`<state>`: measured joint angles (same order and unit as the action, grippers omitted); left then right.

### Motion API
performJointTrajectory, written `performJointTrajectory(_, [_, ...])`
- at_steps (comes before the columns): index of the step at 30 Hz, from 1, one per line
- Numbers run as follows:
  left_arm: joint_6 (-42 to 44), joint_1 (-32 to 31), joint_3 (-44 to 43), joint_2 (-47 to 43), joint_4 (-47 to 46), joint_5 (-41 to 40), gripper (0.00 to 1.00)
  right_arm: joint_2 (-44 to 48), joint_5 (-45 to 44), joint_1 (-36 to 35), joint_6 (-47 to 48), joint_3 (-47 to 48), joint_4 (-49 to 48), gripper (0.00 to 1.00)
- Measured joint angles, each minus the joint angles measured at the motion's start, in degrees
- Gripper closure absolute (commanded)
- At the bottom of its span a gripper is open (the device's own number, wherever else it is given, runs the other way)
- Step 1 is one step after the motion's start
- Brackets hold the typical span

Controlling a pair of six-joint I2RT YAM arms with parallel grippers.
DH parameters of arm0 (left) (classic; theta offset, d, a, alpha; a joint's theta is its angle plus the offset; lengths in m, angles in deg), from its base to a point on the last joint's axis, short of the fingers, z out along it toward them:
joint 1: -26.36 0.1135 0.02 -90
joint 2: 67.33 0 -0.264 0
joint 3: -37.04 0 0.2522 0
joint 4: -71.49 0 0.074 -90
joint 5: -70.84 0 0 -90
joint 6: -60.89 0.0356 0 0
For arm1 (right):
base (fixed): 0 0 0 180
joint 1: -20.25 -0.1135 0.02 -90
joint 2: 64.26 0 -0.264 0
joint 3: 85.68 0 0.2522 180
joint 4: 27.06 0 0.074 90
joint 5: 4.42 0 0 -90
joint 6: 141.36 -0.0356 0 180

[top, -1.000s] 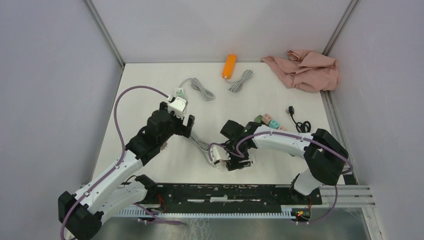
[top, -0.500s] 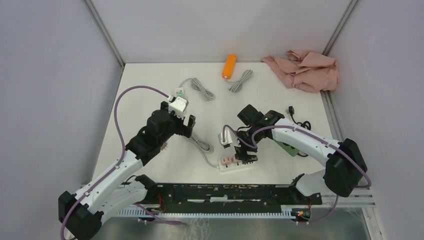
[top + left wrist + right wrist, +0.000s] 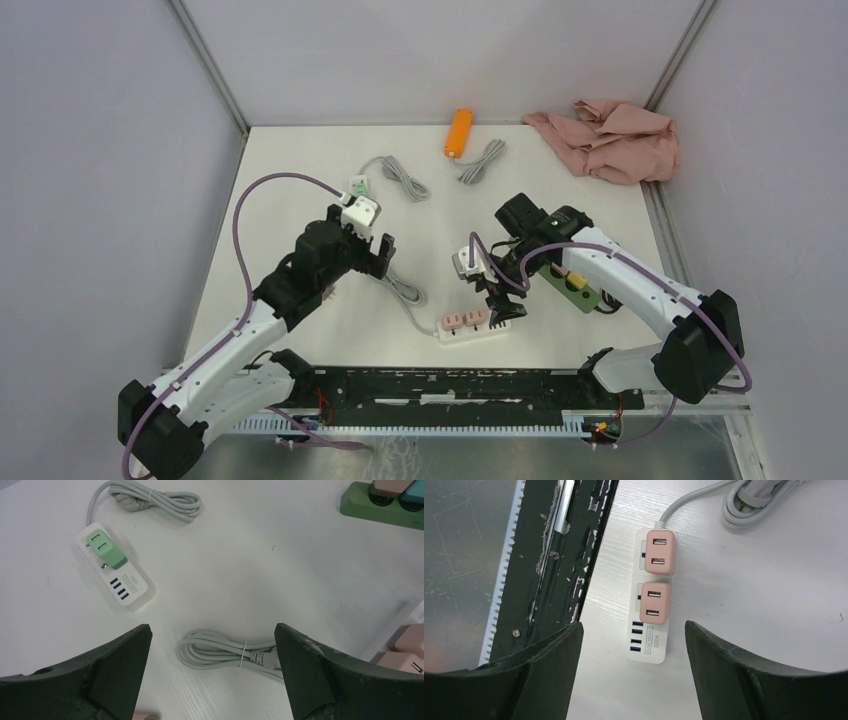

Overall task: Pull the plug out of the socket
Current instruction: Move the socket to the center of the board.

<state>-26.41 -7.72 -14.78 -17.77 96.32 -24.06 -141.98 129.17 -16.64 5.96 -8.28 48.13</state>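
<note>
A white socket strip [image 3: 651, 652] lies near the table's front edge with two pink plugs [image 3: 660, 551] [image 3: 654, 601] seated in it. The same strip [image 3: 468, 325] shows in the top view. My right gripper [image 3: 631, 625] [image 3: 503, 303] hovers over its end, open and holding nothing. A second white strip [image 3: 131, 586] carries a green plug [image 3: 106, 548]. My left gripper [image 3: 211, 627] [image 3: 372, 262] is wide open above a coiled grey cable [image 3: 220, 650] and touches nothing.
A green power strip [image 3: 570, 283] with pink and teal plugs lies under the right arm, with a black cable [image 3: 600, 250] beside it. An orange strip [image 3: 458, 132] and a pink cloth [image 3: 610, 138] are at the back. The black base rail [image 3: 569, 555] runs along the front edge.
The right gripper has lifted off the white strip with pink plugs and swung back and to the right. The left gripper has shifted only slightly to the right.
</note>
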Motion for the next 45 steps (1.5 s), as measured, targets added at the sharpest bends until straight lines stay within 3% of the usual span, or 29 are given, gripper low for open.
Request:
performJointTrajectory(11, [-0.5,0.0,0.9,0.2,-3.2,10.1,0.01,0.0,1.9,1.0,1.3,1.0,2.5,0.20])
performJointTrajectory(19, [-14.8,0.0,-3.3,4.3,-6.3,19.6,0.05,1.1,2.5,2.4,2.0,1.2,3.4,0.20])
performJointTrajectory(22, [-22.1,-0.2,-2.2,3.2,-12.2,22.1,0.11,1.6,3.0,2.8,2.4,1.7,4.0,0.20])
performJointTrajectory(26, [-26.8,-3.8,7.6,-2.2,-25.6,22.0,0.13,1.6,3.2,3.0,2.6,1.9,4.3,0.20])
performJointTrajectory(30, [-25.6,-12.4,18.6,-5.0,-35.5,18.8,0.19,1.6,3.5,3.2,2.6,1.9,4.5,0.20])
performJointTrajectory(36, [-16.2,-23.7,25.4,1.2,-45.4,16.8,0.22,1.5,3.9,3.2,2.6,1.9,4.7,0.20])
performJointTrajectory(45, [-5.4,-29.4,29.9,9.2,-53.8,12.0,0.25,0.5,4.0,3.3,2.6,1.9,5.1,0.20])
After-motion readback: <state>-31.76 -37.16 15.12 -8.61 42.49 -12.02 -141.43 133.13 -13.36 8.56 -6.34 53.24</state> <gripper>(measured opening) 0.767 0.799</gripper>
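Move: The white socket with two pink plugs lies about 14 cm back from the left hand, some 22 cm to its right and 17 cm lower. On the table between, the coiled grey cord sits about 7 cm back and 8 cm right of that hand; another white socket with a green plug is some 13 cm straight ahead. From the right hand the pink-plugged socket is about 12 cm below, 3 cm left. Left hand arcs back-right about 20 cm, rising then sinking towards the pink-plugged socket, turning clockwise, fingers narrowing. ##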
